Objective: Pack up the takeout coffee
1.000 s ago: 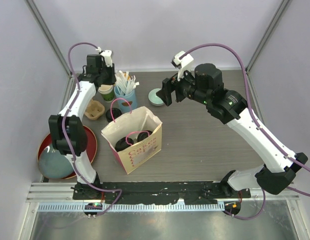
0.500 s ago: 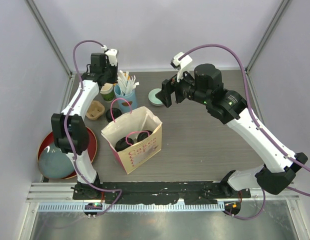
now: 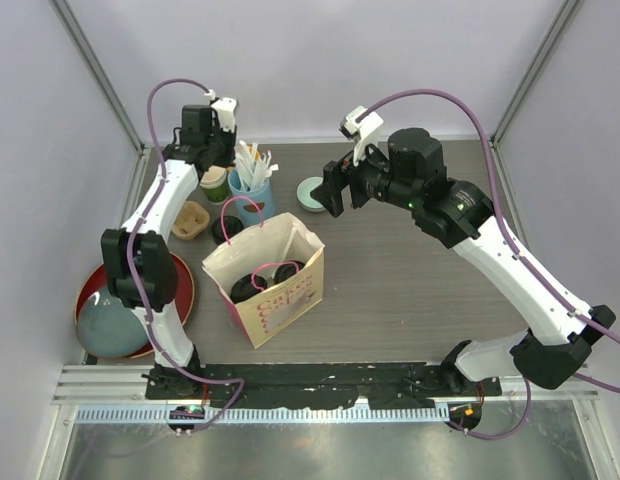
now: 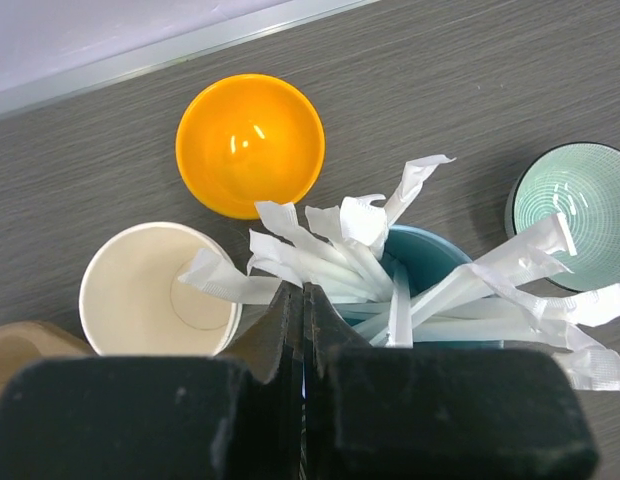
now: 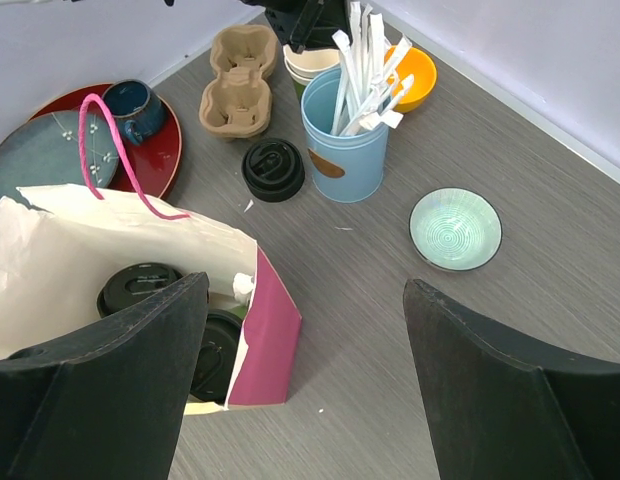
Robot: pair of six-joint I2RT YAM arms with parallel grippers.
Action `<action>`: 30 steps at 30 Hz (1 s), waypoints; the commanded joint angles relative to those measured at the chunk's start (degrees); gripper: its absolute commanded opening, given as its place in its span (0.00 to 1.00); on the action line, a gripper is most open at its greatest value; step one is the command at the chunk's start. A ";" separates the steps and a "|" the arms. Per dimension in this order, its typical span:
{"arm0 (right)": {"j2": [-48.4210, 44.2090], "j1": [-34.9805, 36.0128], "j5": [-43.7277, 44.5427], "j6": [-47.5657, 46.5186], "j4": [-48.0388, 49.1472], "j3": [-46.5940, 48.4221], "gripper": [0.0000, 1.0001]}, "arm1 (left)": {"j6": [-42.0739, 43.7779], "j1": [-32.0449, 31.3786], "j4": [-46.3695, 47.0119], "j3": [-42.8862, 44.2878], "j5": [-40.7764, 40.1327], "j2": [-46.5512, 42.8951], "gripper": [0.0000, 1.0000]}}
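Two black-lidded cups of takeout coffee (image 5: pixel 140 288) (image 3: pixel 286 272) stand inside the open paper bag (image 3: pixel 290 300). A lidless green cup (image 4: pixel 155 290), cream inside, stands beside the blue cup of white straws (image 3: pixel 250 182). A loose black lid (image 5: pixel 273 170) lies on the table near them. My left gripper (image 4: pixel 303 292) hangs over the straw cup, shut, with nothing pinched at its tips. My right gripper (image 5: pixel 305 285) hovers open and holds nothing, above and just right of the pale green bowl (image 5: pixel 455 228).
An orange bowl (image 4: pixel 250 145) sits at the back behind the cups. A brown cup carrier (image 5: pixel 240 80) lies left of the straw cup. A red tray (image 3: pixel 175 300) with a blue plate is at the near left. The bag's pink handles (image 5: pixel 115 165) stand up.
The left gripper's jaws have closed at the tops of the straws, after the arm shifted slightly right. The right arm has not moved.
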 commanded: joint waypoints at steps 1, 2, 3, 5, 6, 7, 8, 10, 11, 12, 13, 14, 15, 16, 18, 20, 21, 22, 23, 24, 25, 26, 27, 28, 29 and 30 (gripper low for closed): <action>-2.09 -0.21 -0.77 -0.14 0.96 -0.48 0.84 | 0.80 -0.23 -1.45 3.95 0.27 -4.83 0.00; -2.17 -0.21 -0.95 -0.23 1.04 -0.57 0.84 | 1.06 -0.23 -1.72 4.12 0.44 -5.53 0.00; -2.35 -0.12 -0.95 -0.14 1.13 -0.74 0.84 | 1.15 -0.23 -2.50 4.30 0.45 -5.88 0.00; -2.88 -0.12 -0.95 -0.23 1.22 -1.18 0.84 | 1.32 -0.23 -3.30 4.92 1.32 -6.76 0.00; -3.14 -0.12 -0.95 -0.23 1.39 -1.36 0.84 | 1.24 -0.23 -3.91 4.92 1.59 -7.12 0.00; -3.58 -0.12 -0.95 -0.23 1.48 -1.53 0.84 | 1.41 -0.23 -4.27 5.00 2.02 -7.38 0.00; -3.84 -0.12 -0.95 -0.23 1.66 -1.88 0.84 | 1.41 -0.23 -4.44 5.09 2.38 -7.90 0.00; -4.19 -0.12 -0.86 -0.23 1.66 -2.15 0.84 | 1.85 -0.23 -5.32 5.44 2.47 -8.17 0.00; -4.54 -0.12 -0.86 -0.23 1.75 -2.24 0.84 | 2.03 -0.23 -5.67 5.71 2.47 -8.43 0.00; -4.63 -0.12 -0.86 -0.14 1.75 -2.41 0.84 | 2.46 -0.23 -6.54 6.32 2.55 -8.87 0.00; -4.81 -0.12 -0.86 -0.23 1.83 -2.59 0.83 | 2.73 -0.23 -6.99 6.67 2.64 -9.14 0.00; -5.07 -0.12 -0.86 -0.23 1.75 -2.59 0.84 | 2.99 -0.23 -7.52 7.20 2.90 -9.31 0.00; -5.25 -0.12 -0.86 -0.23 1.92 -2.85 0.84 | 3.34 -0.23 -8.56 8.07 3.17 -9.93 0.00; -5.34 -0.12 -0.86 -0.23 1.92 -2.94 0.84 | 3.87 -0.23 -9.10 8.60 3.69 -10.19 0.00; -5.34 -0.12 -0.86 -0.23 2.01 -3.12 0.84 | 4.40 -0.23 -10.94 10.18 4.14 -10.63 0.00; -5.34 -0.12 -0.95 -0.23 2.10 -3.29 0.84 | 5.10 -0.23 -11.65 10.54 4.93 -11.25 0.00; -5.34 -0.03 -0.95 -0.23 2.10 -3.38 0.84 | 5.45 -0.14 -11.56 10.28 5.28 -11.51 0.00; -5.34 -0.12 -0.95 -0.23 2.19 -3.47 0.84 | 6.24 -0.14 -11.39 10.02 5.19 -11.25 0.00; -5.34 -0.12 -1.04 -1.45 2.27 -3.47 0.84 | 6.51 -0.23 -11.13 9.67 5.02 -11.08 0.00; -5.34 -0.12 -1.04 -1.46 2.36 -3.47 0.84 | 6.86 -0.23 -10.60 8.71 5.10 -10.81 0.00; -5.34 -0.12 -1.04 -1.46 2.28 -3.47 0.84 | 7.12 -0.14 -10.07 8.09 6.24 -10.38 0.04; -5.25 -0.12 -1.13 -1.55 2.36 -3.47 0.84 | 7.21 -0.23 -8.59 7.39 7.12 -10.02 0.16; -5.08 -0.12 -1.13 -1.55 2.36 -3.47 0.84 | 7.21 -0.23 -7.88 6.42 8.00 -9.58 0.21; -4.99 -0.12 -1.13 -1.55 2.36 -3.38 0.84 | 7.21 -0.23 -7.18 6.06 8.70 -8.19 0.28; -4.81 -0.12 -1.21 -1.46 2.28 -3.21 0.84 | 7.21 -0.23 -6.12 5.97 8.71 -7.48 0.30; -4.64 -0.12 -1.21 -1.46 2.19 -3.21 0.84 | 7.21 -0.23 -5.77 6.23 8.36 -6.51 0.32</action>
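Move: The paper-wrapped straws are right beside the closed left fingertips: their bunch stands about 5 cm to the right, level fore-and-aft, tops some 3 cm lower. The open white cup sits roughly 6 cm left, 5 cm ahead and 14 cm below; the orange bowl is straight ahead by 13 cm, 17 cm down. The green bowl lies 18 cm right and 4 cm ahead, 17 cm down. From the right hand the straws lie about 25 cm ahead, 19 cm left, 20 cm below. Lift the left gripper up and away from the straws by about 11 cm, still shut and with no straw in it, easing back some 4 cm towards the base and tipping the fingers up slightly with a small clockwise swing. At the top, part the fingers to roughly a quarter open and begin to sink about 1 cm again over the straw container. ##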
